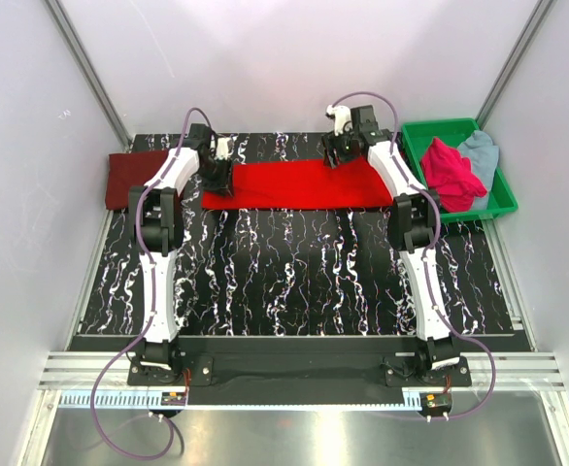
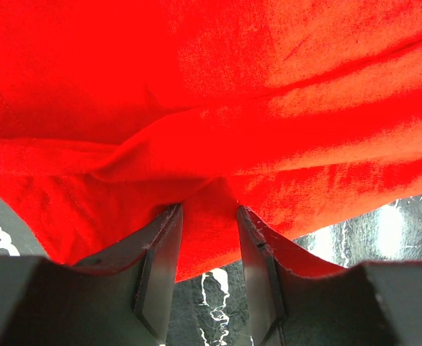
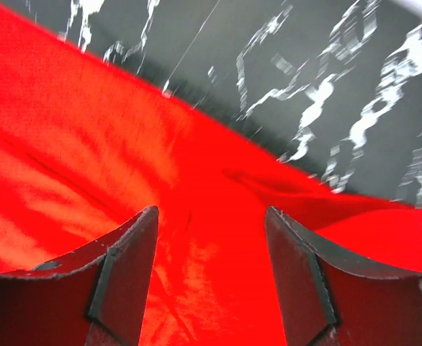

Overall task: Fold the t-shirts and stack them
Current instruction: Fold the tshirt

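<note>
A bright red t-shirt [image 1: 299, 184] lies folded into a long strip across the far part of the table. My left gripper [image 1: 218, 181] is at its left end. In the left wrist view this gripper [image 2: 207, 210] is partly open over the red t-shirt [image 2: 218, 108] and holds nothing. My right gripper [image 1: 333, 153] hangs at the strip's far edge; its jaws [image 3: 211, 213] are open wide over the flat red t-shirt [image 3: 88, 166] and hold nothing. A dark maroon t-shirt [image 1: 129, 180] lies folded at the far left. A magenta-pink t-shirt [image 1: 451, 173] and a pale grey-blue t-shirt [image 1: 481, 153] lie crumpled in the tray.
The green plastic tray [image 1: 440, 129] stands at the far right corner. The black marbled table [image 1: 294, 272] stretches between the red strip and the arm bases. White walls close in the back and both sides.
</note>
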Motion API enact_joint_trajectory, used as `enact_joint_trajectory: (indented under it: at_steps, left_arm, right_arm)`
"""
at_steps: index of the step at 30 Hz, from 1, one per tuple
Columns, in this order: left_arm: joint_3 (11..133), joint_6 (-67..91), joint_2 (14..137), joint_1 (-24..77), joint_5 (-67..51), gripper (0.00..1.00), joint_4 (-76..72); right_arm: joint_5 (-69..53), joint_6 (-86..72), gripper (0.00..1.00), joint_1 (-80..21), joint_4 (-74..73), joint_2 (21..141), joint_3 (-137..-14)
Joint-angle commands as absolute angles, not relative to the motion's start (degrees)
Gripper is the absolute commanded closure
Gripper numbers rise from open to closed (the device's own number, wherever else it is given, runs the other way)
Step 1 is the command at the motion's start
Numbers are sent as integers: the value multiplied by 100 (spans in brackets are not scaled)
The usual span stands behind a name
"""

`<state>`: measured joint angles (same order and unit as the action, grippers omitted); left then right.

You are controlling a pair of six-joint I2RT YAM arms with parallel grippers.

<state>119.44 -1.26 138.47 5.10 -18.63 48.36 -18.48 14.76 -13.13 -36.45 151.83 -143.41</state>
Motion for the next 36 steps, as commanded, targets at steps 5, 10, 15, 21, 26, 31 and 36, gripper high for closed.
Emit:
enact_joint_trajectory:
  at_steps: [5,10,15,21,26,31,36]
  left_arm:
    - [11760,-211,13527,571,-1556,56,5071]
    - [11768,-290,13053,563,-1634,52,5194]
    - [11997,-492,12727,545,-1643,37,5255]
    - [12339,-659,13111,536,-1538,36,5264]
    - [12849,-633,13570,554,-1292,36,5168]
    - [12937,-589,13798,562,-1020,35,5036]
    - [12859,-536,13939,554,-976,33,5115]
  right_arm:
    - [-1407,1521,31,-1301,-3523,14784,-14678]
    - [-1213,1547,31,-1266,-3586,13627,-13617]
    - [-1502,863,31,-924,-3779,12851,-12605]
    - [-2056,-271,30,-510,-3753,12454,-11156]
    - [-2407,-835,30,-361,-3832,12699,-11118]
    - [-2496,-914,29,-202,-3920,13095,-11364]
    - [-2417,-923,29,-62,-3946,13350,-11400]
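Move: The right hand goes for the red shirt's near edge towards its right end, about 12 cm back, 10 cm to its right and 4 cm below; the green bin's middle is some 34 cm right and 3 cm back of this hand, the pink shirt in it 33 cm right and 5 cm back. The left hand's fingertips are on the shirt's left end: its near-left corner lies about 6 cm left and 3 cm back, the folded dark red shirt 21 cm left and 4 cm ahead. The left fingertips come free of the red shirt, rise about 7 cm while opening wider, then sink to just above its left end, a couple of centimetres farther forward and left. The right hand, fingers staying open, eases slightly forward, then arcs up and over, back and right by about 10 cm each, down towards the near edge, its wrist turning clockwise some 25 degrees and fingers tipping steeper down. ##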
